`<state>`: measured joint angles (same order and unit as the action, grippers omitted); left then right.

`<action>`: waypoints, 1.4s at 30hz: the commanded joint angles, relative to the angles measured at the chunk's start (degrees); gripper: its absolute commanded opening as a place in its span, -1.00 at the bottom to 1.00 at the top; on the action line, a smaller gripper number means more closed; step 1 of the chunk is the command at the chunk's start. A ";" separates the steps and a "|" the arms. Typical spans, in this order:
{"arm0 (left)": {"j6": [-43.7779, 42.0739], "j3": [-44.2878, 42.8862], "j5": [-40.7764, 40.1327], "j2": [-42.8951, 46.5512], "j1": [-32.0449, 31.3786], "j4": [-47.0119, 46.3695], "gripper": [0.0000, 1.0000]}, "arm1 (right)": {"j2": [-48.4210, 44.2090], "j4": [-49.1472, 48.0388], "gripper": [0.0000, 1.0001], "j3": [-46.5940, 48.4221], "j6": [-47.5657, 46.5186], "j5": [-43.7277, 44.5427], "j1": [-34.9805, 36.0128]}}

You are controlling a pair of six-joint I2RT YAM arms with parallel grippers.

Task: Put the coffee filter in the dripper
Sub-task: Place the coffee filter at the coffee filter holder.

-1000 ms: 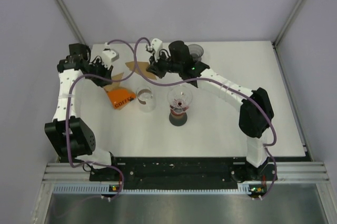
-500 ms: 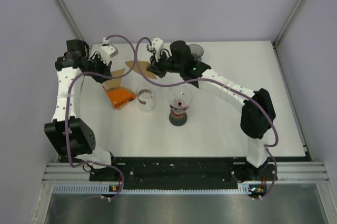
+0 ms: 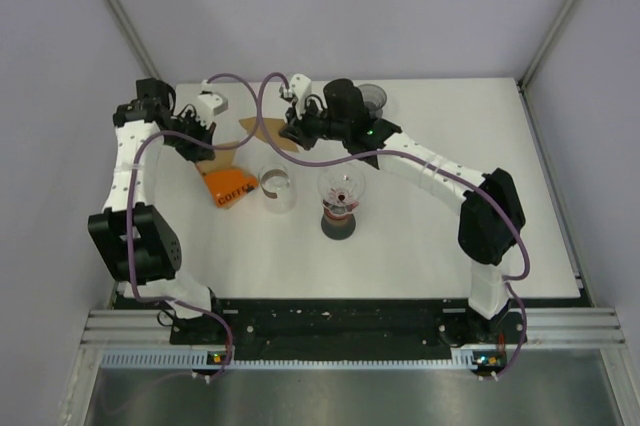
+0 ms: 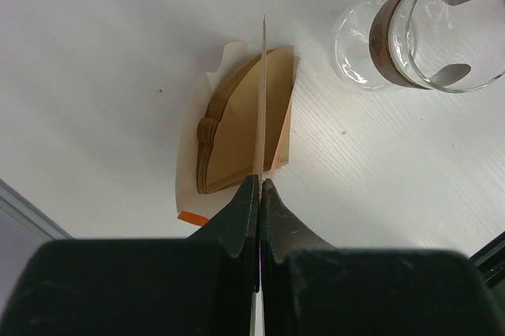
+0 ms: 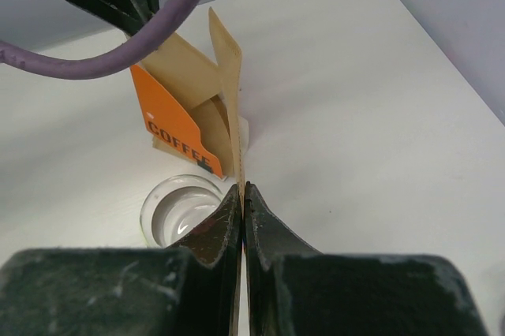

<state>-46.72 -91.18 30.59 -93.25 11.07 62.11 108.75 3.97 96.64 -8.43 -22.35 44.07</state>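
A brown paper coffee filter (image 3: pixel 262 130) hangs above the table's back left, with my right gripper (image 3: pixel 290 129) shut on its edge. The right wrist view shows that filter (image 5: pixel 230 76) edge-on between the closed right gripper (image 5: pixel 242 188). My left gripper (image 3: pixel 205 141) (image 4: pixel 259 182) is shut on another thin brown filter sheet (image 4: pixel 263 99), directly above the stack of filters (image 4: pixel 237 127) in the orange COFFEE package (image 3: pixel 228 186) (image 5: pixel 170 127). The glass dripper (image 3: pixel 342 184) stands on a dark base in the middle of the table, right of both grippers.
An empty drinking glass (image 3: pixel 277 186) (image 4: pixel 426 28) (image 5: pixel 180 210) stands between the package and the dripper. A dark cup (image 3: pixel 370 98) sits at the back edge behind the right arm. Purple cables loop over both arms.
The left gripper has closed on a filter sheet over the package, and its arm has shifted slightly. The right gripper still holds its filter in the same place.
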 commanded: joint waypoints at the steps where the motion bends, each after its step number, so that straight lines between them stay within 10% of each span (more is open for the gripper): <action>1: -1.27 0.38 1.05 -1.32 0.27 1.70 -1.00 | -3.63 -2.21 -1.00 -0.05 0.08 -1.12 -0.13; 28: 2.68 -1.72 9.91 5.27 0.27 1.44 0.14 | -7.76 -1.07 -1.00 -0.84 1.66 3.27 -0.13; 42: 27.54 3.36 25.40 22.92 -1.57 -12.08 0.29 | -25.41 1.75 -1.00 -8.56 6.04 0.73 -0.04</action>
<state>-29.78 -91.02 49.32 -77.32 11.03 58.22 91.33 7.62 90.74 -5.58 -18.15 44.07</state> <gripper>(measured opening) 0.623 0.003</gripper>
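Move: The left gripper holds a spare coffee filter above the open coffee box, whose middle is about 5 cm ahead, 3 cm right and 13 cm below it; the glass jar is 1 cm ahead, 14 cm right and 14 cm below. The right gripper holds the other filter; the dripper lies some 6 cm back, 11 cm right and 10 cm below it, and the jar 2 cm back, 4 cm left and 18 cm below. Lower the left gripper about 3 cm, opening it on the way down to let go of the spare filter in the coffee box, then pull up some 15 cm while drawing right and back, fingertips swinging forward and right by about 25 degrees. Keep the other filter pinched in the right gripper, holding still at first, then lift it and swing it right and back, off the jar. ##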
